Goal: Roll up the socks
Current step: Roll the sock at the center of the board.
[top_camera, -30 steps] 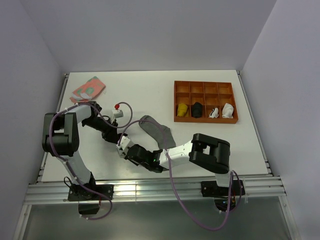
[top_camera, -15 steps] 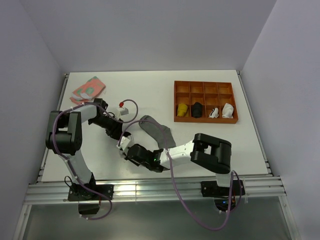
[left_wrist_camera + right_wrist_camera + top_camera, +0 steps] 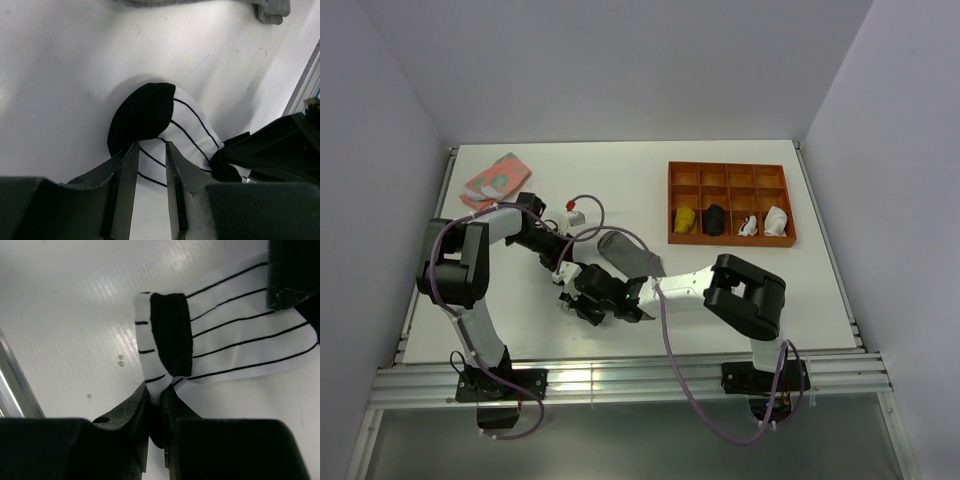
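The striped sock (image 3: 192, 132) lies flat on the white table, its black toe (image 3: 142, 117) toward my left gripper. My left gripper (image 3: 151, 146) is open, its two fingers astride the sock just behind the toe. My right gripper (image 3: 156, 392) is shut on the sock's white edge beside the black cuff (image 3: 172, 332). In the top view both grippers meet at the table's front left, one behind the other, and hide most of that sock. The grey sock (image 3: 632, 254) lies just right of them, partly under my right arm.
An orange compartment tray (image 3: 730, 178) stands at the back right with a yellow bundle (image 3: 688, 220), a black bundle (image 3: 714, 218) and two white ones. A pink and green patterned cloth (image 3: 496, 177) lies at the back left. The table's front rail runs close below the grippers.
My left arm has swung right to the striped sock. My right gripper has stayed nearly in place with the sock's edge in it.
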Controlling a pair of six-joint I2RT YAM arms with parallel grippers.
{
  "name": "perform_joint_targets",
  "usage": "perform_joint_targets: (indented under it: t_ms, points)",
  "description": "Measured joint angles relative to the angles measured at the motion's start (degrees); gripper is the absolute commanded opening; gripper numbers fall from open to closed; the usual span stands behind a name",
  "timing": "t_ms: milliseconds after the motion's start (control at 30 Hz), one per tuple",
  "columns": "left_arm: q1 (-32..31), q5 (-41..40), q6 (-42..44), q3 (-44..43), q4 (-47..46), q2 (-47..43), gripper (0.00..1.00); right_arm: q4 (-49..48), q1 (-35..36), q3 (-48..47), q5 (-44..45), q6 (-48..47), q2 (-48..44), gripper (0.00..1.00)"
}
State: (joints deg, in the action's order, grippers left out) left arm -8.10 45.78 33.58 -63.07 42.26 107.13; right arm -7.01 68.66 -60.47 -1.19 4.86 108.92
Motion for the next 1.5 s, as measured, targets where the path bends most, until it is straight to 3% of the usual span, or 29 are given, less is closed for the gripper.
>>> perform_joint_targets:
  t_ms: [367,567,967,1233,1500]
  points:
    - [-0.7,2.0,-0.2,-2.6,-3.4,0.4,0.4,12.8,-8.0,-10.8,-16.5,3.7,5.2,0.0]
    - [-0.3,2.5,-4.0,-1.7,-8.9,-0.7,0.44,16.7,-9.7,-13.6,-21.2,4.5,6.9,0.0]
    - [11.0,2.8,-11.5,0.0,-18.1,-8.3,0.48,22.5,-12.5,-18.8,-28.3,6.9,10.8,0.01]
    - [14.4,3.1,-1.5,5.4,-14.9,-15.9,0.49,32.2,-14.4,-27.4,-33.0,7.4,15.9,0.02]
    - [13.5,4.2,18.3,10.8,-4.5,-28.0,0.58,38.8,-18.1,-32.5,-38.4,7.4,19.8,0.04]
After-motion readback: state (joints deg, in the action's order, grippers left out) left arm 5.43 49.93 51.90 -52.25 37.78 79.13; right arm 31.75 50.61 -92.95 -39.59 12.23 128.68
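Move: Beside the left fingertips, which are at the edge of the striped sock's flat part, the sock's middle lies about 2 cm back, 2 cm right and 2 cm below. The right hand already grips its near end; the black far end is some 8 cm straight ahead of that hand and 2 cm lower. From the right hand the grey sock lies 16 cm right and 6 cm ahead. The orange cloth is roughly 20 cm ahead of the left hand and 16 cm to its left. Rolling its wrist some 45 degrees about the fingers, forward side down, the right hand keeps its pinch on the sock's near end and creeps about 3.5 cm forward, low over the table, towards the black end. The left hand comes off the sock, sweeping 9 cm forward and rising, then curving left and back to finish 9 cm higher and 6 cm left, fingers swinging forward and opening wider. ##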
